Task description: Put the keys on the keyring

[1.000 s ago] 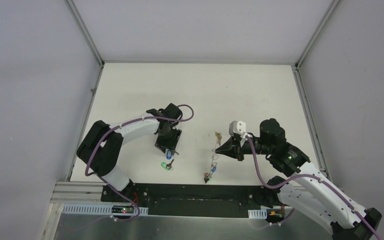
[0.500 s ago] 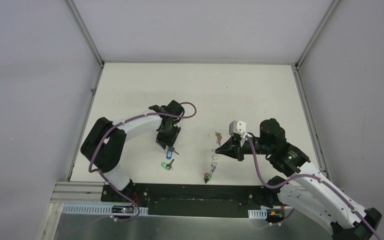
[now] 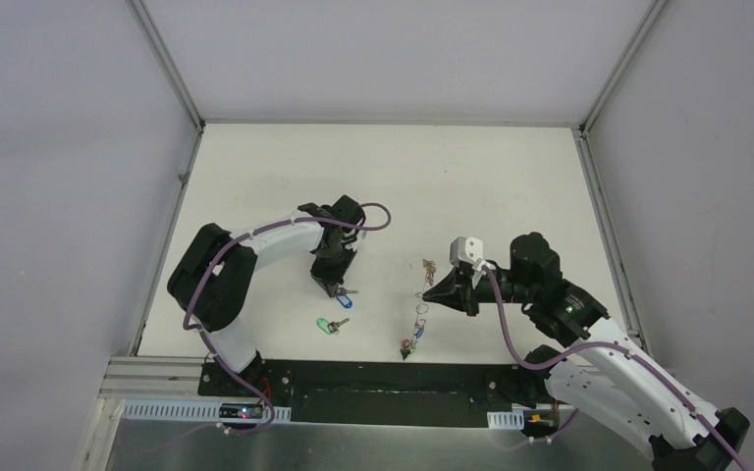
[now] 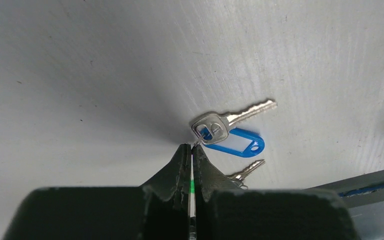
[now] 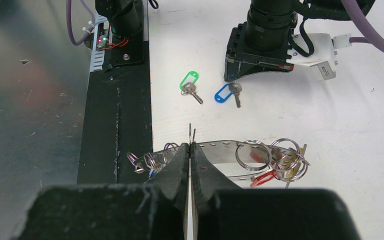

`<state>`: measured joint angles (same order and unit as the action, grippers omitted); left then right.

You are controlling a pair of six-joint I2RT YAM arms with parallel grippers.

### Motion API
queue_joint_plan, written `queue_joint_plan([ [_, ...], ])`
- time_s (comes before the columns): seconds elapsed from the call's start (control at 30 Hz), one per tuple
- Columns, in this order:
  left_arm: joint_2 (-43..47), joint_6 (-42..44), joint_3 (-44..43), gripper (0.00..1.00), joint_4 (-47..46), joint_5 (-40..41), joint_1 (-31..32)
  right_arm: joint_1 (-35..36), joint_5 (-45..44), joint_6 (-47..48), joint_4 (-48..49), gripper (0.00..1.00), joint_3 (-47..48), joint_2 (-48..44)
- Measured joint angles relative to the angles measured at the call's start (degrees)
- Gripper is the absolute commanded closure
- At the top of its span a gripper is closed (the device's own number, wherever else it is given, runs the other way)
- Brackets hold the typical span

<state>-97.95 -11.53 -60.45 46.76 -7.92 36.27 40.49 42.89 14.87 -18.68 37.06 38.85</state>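
Note:
The blue-tagged key (image 4: 230, 136) lies on the white table just in front of my left gripper (image 4: 192, 146). The gripper is shut, with the key's small ring pinched at its fingertips. In the top view the left gripper (image 3: 335, 287) stands over the blue key (image 3: 342, 299). The green-tagged key (image 3: 326, 324) lies loose just nearer; its blade (image 4: 248, 170) shows under my right finger. My right gripper (image 5: 190, 145) is shut on the keyring (image 5: 230, 150), whose two thin wire ends stick up past the fingertips. The keyring (image 3: 420, 306) hangs with several rings and tagged keys.
A red tag (image 5: 262, 177) and brass keys (image 5: 296, 162) hang on the keyring's far end. A black strip (image 3: 373, 378) and a metal plate (image 5: 30, 100) border the table's near edge. Grey walls (image 3: 79, 147) enclose the table.
My left gripper has turned and shifted slightly right, dragging the blue-tagged key a little away from the green one. The right arm and keyring have not moved.

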Motion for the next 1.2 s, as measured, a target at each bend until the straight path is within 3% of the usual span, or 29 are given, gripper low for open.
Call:
queue_joint_plan([
  [0.47,2.5,0.9,-1.1,1.00,2.1,-1.7,0.0,0.0,0.0,0.0,0.0,1.00,0.0,0.1],
  [0.9,19.8,6.7,-7.3,1.00,5.2,-3.7,0.0,0.0,0.4,0.2,-0.1,1.00,0.3,1.0],
  [1.2,28.8,14.1,-10.1,1.00,5.2,-12.7,0.0,0.0,1.6,0.2,-0.1,1.00,1.6,1.9],
])
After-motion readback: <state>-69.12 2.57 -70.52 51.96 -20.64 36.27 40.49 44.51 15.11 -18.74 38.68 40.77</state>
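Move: The left fingers, just above the table, are already shut on the ring of the blue-tagged key, which lies about 2 cm to their right and 1 cm below. The keyring, the strip with rings held up by the right hand, has its middle some 17 cm to the left hand's right, 9 cm back and 18 cm above; the green-tagged key lies about 6 cm straight back and 2 cm below. From the right hand, the keyring's middle is right at the fingertips, some 2 cm below. Keeping its pinch on the small ring, the left hand lingers a moment low at the table, then rises fast and nearly straight up by about 19 cm, drifting a little to the right, which lifts the blue-tagged key to near the keyring's height. On the way up the wrist tilts and turns some 40 degrees in all, clockwise as part of it, so that the fingers swing from straight down towards forward and right, while the right hand stays practically in place and keeps its hold on the keyring. ##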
